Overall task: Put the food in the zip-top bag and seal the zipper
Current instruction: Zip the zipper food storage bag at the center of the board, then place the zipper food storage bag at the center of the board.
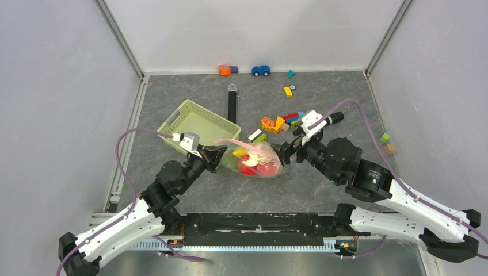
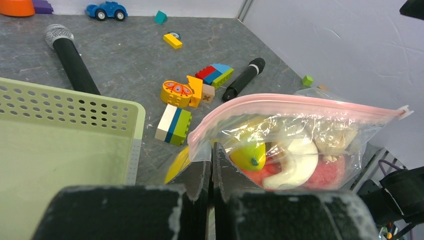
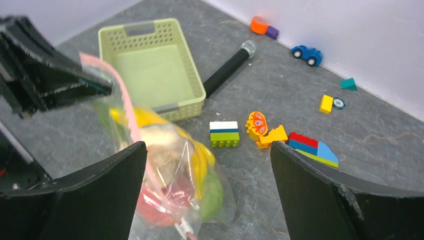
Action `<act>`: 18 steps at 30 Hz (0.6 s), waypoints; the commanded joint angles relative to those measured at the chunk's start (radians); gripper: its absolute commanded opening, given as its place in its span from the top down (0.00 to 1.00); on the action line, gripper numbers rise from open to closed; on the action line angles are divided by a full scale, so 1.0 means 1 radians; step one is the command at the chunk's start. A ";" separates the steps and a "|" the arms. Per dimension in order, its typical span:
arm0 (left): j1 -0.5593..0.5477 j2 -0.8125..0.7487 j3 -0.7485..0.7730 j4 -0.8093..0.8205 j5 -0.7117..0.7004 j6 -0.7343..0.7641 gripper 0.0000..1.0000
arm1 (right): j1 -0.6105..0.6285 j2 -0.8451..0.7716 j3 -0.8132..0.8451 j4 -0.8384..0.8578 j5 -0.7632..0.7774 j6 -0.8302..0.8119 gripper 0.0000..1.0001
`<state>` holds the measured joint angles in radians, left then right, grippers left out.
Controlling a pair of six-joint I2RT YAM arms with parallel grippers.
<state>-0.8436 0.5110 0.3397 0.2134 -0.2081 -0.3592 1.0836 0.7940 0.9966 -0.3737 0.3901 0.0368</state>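
The zip-top bag (image 1: 256, 161) hangs above the table between my two grippers, with the food (image 1: 248, 164) inside it. The left wrist view shows a yellow-green piece (image 2: 248, 156), a pale curved piece and red pieces through the clear plastic (image 2: 320, 125). The pink zipper (image 2: 300, 102) runs along the bag's top edge. My left gripper (image 2: 212, 155) is shut on the bag's left corner, just under the zipper's end. My right gripper (image 3: 207, 150) is open wide at the bag's (image 3: 170, 175) other end, with the bag by its left finger and untouched.
A pale green basket (image 1: 195, 123) stands just behind my left gripper (image 1: 217, 154). A black microphone (image 1: 232, 103) lies beside it. Coloured blocks (image 1: 282, 123) lie behind the bag near my right gripper (image 1: 286, 150). A blue toy car (image 1: 260, 70) sits at the back wall.
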 commanded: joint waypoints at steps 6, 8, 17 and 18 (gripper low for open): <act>0.003 0.043 0.168 0.040 0.178 -0.028 0.98 | -0.004 -0.081 -0.031 0.087 0.322 0.172 0.02; 0.003 0.044 0.215 0.054 0.284 -0.017 0.98 | -0.004 -0.093 -0.022 0.084 0.416 0.168 0.02; 0.003 0.143 0.388 0.215 0.547 -0.086 0.98 | -0.004 -0.203 -0.009 0.106 0.588 0.086 0.02; 0.002 0.185 0.423 0.229 0.573 -0.106 0.98 | -0.004 -0.215 -0.011 0.108 0.624 0.085 0.02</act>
<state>-0.8436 0.6151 0.6353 0.2432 0.2089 -0.3813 1.0836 0.6334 0.9718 -0.3294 0.8787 0.1600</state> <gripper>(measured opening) 0.043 0.979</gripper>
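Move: From the left hand, pinching its left end, the food bag's middle lies about 10 cm to the right, 2 cm back and 6 cm below. The basket is some 14 cm ahead and 14 cm left of that hand, and the white-blue-green blocks about 15 cm ahead and 11 cm right, both on the table some 15 cm down. From the open right hand, the bag's middle is roughly 10 cm left, 1 cm ahead and 12 cm below. Upward, gathering speed, the left hand lifts the zipped-edge end of the bag some 12 cm, also drawing back and to the right about 5 cm each, turning clockwise, its shut fingers keeping their pinch. The already open right hand backs off from the bag, about 10 cm to the right and a little up, also swinging clockwise, fingers staying wide. ##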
